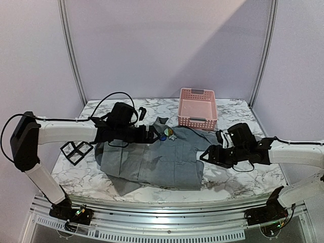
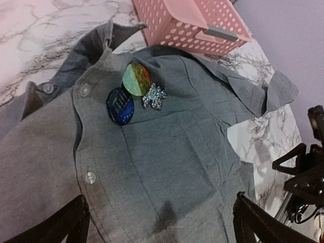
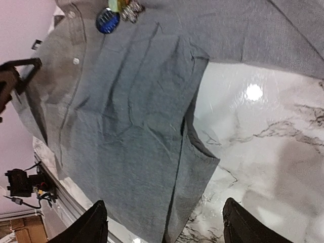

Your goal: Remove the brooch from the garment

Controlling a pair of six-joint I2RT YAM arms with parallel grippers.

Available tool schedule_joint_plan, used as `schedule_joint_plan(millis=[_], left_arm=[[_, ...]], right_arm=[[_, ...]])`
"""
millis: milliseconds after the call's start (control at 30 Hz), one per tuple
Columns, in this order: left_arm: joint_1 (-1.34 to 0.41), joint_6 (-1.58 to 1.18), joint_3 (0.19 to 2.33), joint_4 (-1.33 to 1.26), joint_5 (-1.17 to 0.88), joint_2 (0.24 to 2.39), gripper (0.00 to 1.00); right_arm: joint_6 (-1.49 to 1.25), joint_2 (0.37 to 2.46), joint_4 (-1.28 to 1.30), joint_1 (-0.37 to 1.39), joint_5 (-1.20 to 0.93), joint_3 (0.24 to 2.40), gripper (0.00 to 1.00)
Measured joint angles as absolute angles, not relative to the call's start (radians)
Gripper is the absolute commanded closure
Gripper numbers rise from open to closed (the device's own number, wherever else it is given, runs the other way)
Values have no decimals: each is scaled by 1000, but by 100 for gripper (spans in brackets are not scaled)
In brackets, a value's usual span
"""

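The garment [image 1: 152, 162] is a grey button-up shirt lying flat on the marble table. On its chest a sparkly silver brooch [image 2: 154, 96] sits beside a round blue badge [image 2: 120, 106] and a round green-and-orange badge [image 2: 136, 79]. My left gripper [image 2: 162, 225] hovers open over the chest pocket, below the brooch, with nothing between its fingers. In the top view it is at the collar [image 1: 153, 133]. My right gripper [image 3: 164, 228] stands open above the shirt's side edge where cloth meets marble, holding nothing. From there the brooch [image 3: 132, 7] shows at the top edge.
A pink perforated basket [image 1: 197, 107] stands behind the shirt at the back of the table [image 1: 243, 177]. A black wire-frame object [image 1: 76, 150] lies left of the shirt. The right arm's black gripper [image 2: 304, 177] shows at the right edge of the left wrist view.
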State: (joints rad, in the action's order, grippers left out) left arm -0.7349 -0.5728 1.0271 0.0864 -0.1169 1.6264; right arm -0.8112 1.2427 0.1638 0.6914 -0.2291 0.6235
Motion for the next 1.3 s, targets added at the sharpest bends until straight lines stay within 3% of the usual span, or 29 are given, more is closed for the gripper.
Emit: schedule_joint_plan(millis=[333, 1000, 1300], left_arm=[[-735, -610, 1052, 12, -144, 1696, 1], [-735, -591, 1031, -3, -145, 1693, 1], [-735, -583, 1030, -4, -142, 1676, 1]], right_arm=[[-864, 1408, 275, 826, -115, 739, 33], [-872, 1588, 401, 905, 15, 888, 49], [-879, 1612, 426, 921, 41, 912, 68]])
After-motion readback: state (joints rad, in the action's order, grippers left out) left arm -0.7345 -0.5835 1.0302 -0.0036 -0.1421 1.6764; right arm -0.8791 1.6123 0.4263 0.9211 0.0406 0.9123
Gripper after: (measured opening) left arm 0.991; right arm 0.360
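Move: My right hand goes for the garment's side edge, about 3 cm back and 3 cm to its left, roughly 8 cm below. From that hand the brooch cluster lies some 14 cm ahead and 15 cm to the left, and the outstretched sleeve about 13 cm ahead and 5 cm to the right, both also about 8 cm down. From my left hand, that side edge is some 12 cm back, 16 cm to the right and 11 cm down. I lower my right hand about 5.5 cm onto the garment's side edge, quickest at the start, and bring it some 4 cm left so the fingertips come to either side of the seam. As it sinks the wrist tips the fingers about 20 degrees steeper towards the table, and they close from wide to roughly a third open; whether they touch the cloth can't be made out. ##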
